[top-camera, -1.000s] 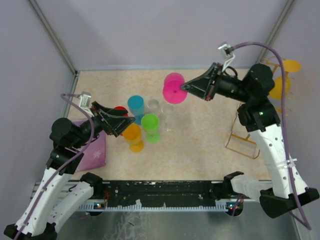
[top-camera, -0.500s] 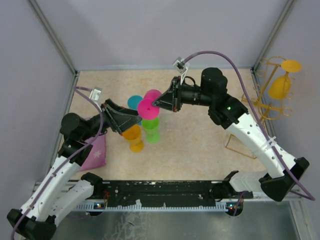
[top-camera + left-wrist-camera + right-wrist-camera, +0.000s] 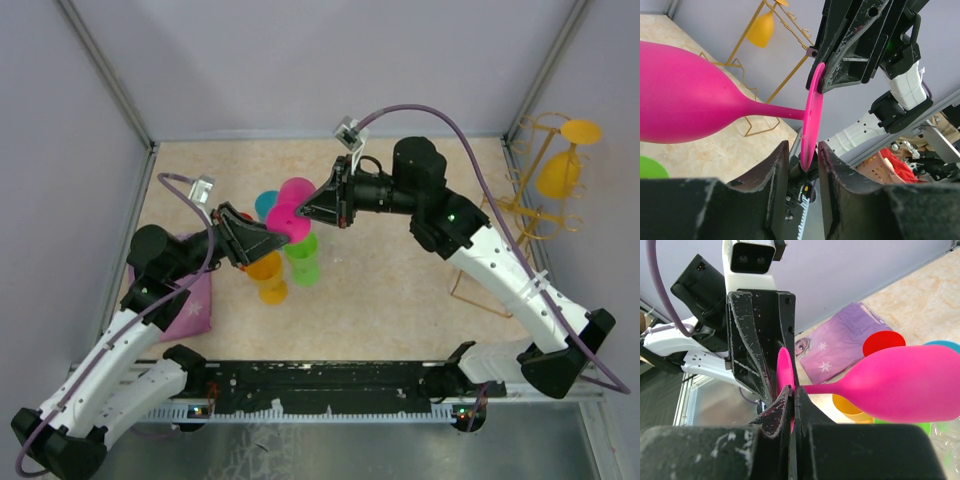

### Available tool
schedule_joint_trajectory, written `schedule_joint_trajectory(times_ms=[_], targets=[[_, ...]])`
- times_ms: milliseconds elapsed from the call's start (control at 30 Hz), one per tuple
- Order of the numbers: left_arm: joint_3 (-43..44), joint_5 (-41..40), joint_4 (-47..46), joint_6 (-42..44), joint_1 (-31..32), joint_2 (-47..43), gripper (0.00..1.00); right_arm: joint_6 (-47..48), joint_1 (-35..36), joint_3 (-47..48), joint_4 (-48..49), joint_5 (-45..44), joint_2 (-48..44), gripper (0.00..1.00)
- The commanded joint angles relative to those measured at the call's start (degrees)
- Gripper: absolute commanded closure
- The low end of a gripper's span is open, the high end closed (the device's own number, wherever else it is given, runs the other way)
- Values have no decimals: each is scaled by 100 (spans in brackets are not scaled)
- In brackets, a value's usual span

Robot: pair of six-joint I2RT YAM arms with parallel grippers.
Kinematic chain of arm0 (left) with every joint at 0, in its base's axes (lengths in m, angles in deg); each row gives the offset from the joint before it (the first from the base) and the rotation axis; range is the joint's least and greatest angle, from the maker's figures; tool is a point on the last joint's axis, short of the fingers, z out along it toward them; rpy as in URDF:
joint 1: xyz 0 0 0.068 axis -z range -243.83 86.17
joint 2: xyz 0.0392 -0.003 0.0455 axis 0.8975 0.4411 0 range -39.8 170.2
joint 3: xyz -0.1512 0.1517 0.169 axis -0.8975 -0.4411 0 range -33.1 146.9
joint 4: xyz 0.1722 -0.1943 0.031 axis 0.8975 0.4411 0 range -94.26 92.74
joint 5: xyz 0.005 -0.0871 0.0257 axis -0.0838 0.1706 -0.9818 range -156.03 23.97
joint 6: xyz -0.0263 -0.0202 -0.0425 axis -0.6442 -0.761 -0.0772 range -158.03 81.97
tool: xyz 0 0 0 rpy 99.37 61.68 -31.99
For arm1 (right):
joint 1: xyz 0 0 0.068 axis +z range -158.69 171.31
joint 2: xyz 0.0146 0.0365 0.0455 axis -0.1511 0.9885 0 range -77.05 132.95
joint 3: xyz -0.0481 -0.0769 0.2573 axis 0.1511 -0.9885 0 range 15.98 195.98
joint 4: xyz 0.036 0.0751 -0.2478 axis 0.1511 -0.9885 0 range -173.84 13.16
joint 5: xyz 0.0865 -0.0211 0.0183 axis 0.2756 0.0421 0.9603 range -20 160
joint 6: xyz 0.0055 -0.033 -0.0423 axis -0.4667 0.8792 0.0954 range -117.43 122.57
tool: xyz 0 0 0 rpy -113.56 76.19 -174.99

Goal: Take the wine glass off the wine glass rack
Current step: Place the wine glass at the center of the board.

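Observation:
A pink wine glass (image 3: 292,208) hangs sideways in the air above the middle of the table. My right gripper (image 3: 306,207) is shut on the edge of its round foot (image 3: 784,371), with the bowl (image 3: 910,385) pointing away. My left gripper (image 3: 803,147) faces it from the other side, and its jaws straddle the lower rim of the same foot (image 3: 812,115). A narrow gap shows on each side of the foot, so this gripper is open. The gold wire wine glass rack (image 3: 527,205) stands at the far right. An orange wine glass (image 3: 560,170) hangs on it.
Blue (image 3: 267,203), green (image 3: 302,256) and orange (image 3: 267,272) plastic glasses stand below the held glass. A red one (image 3: 883,344) stands beside them. A purple cloth (image 3: 190,300) lies at the left. Walls close in on the left, back and right.
My right arm carried the pink glass leftwards from the back of the table to above the coloured glasses. My left gripper moved across to meet it, and its jaws narrowed around the foot.

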Motion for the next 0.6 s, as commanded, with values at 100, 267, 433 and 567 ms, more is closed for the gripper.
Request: schedule_joint_trajectory(times_ms=[100,267,433,567], targets=[[30,-20,-175,124,30,-38,80,162,69,260,328,144,-90,100],[-103,67,-415,139,34,-93,100,251,74,224,286,259,-153,100],[-324,70,-481,759,30,-419,100,564,79,168,59,-452,-404,58],[-642,-108,-420,1616,30,-958,100,759,74,75,-60,-1503,-727,28]])
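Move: Lying almost level with its bowl pointing forward, the pink wine glass has its foot between the left hand's still-open fingers; its middle is some 8 cm ahead of that hand, 2 cm right and 2 cm higher. About 24 cm lower stand the green glass, 11 cm ahead and 2 cm right, and the orange glass, 5 cm ahead and 6 cm left. From the right hand, shut on the foot, the pink glass's middle is about 7 cm ahead, 3 cm left and 2 cm lower. Taking over the pink glass, the left hand stays put and shuts its fingers on the foot's edge, then eases about 1.5 cm back, left and down, rolling so the bowl end tips up some 8 degrees. The right hand holds still until that grip is shut, then opens well past half, comes free of the foot and starts about 1 cm away to the right. ##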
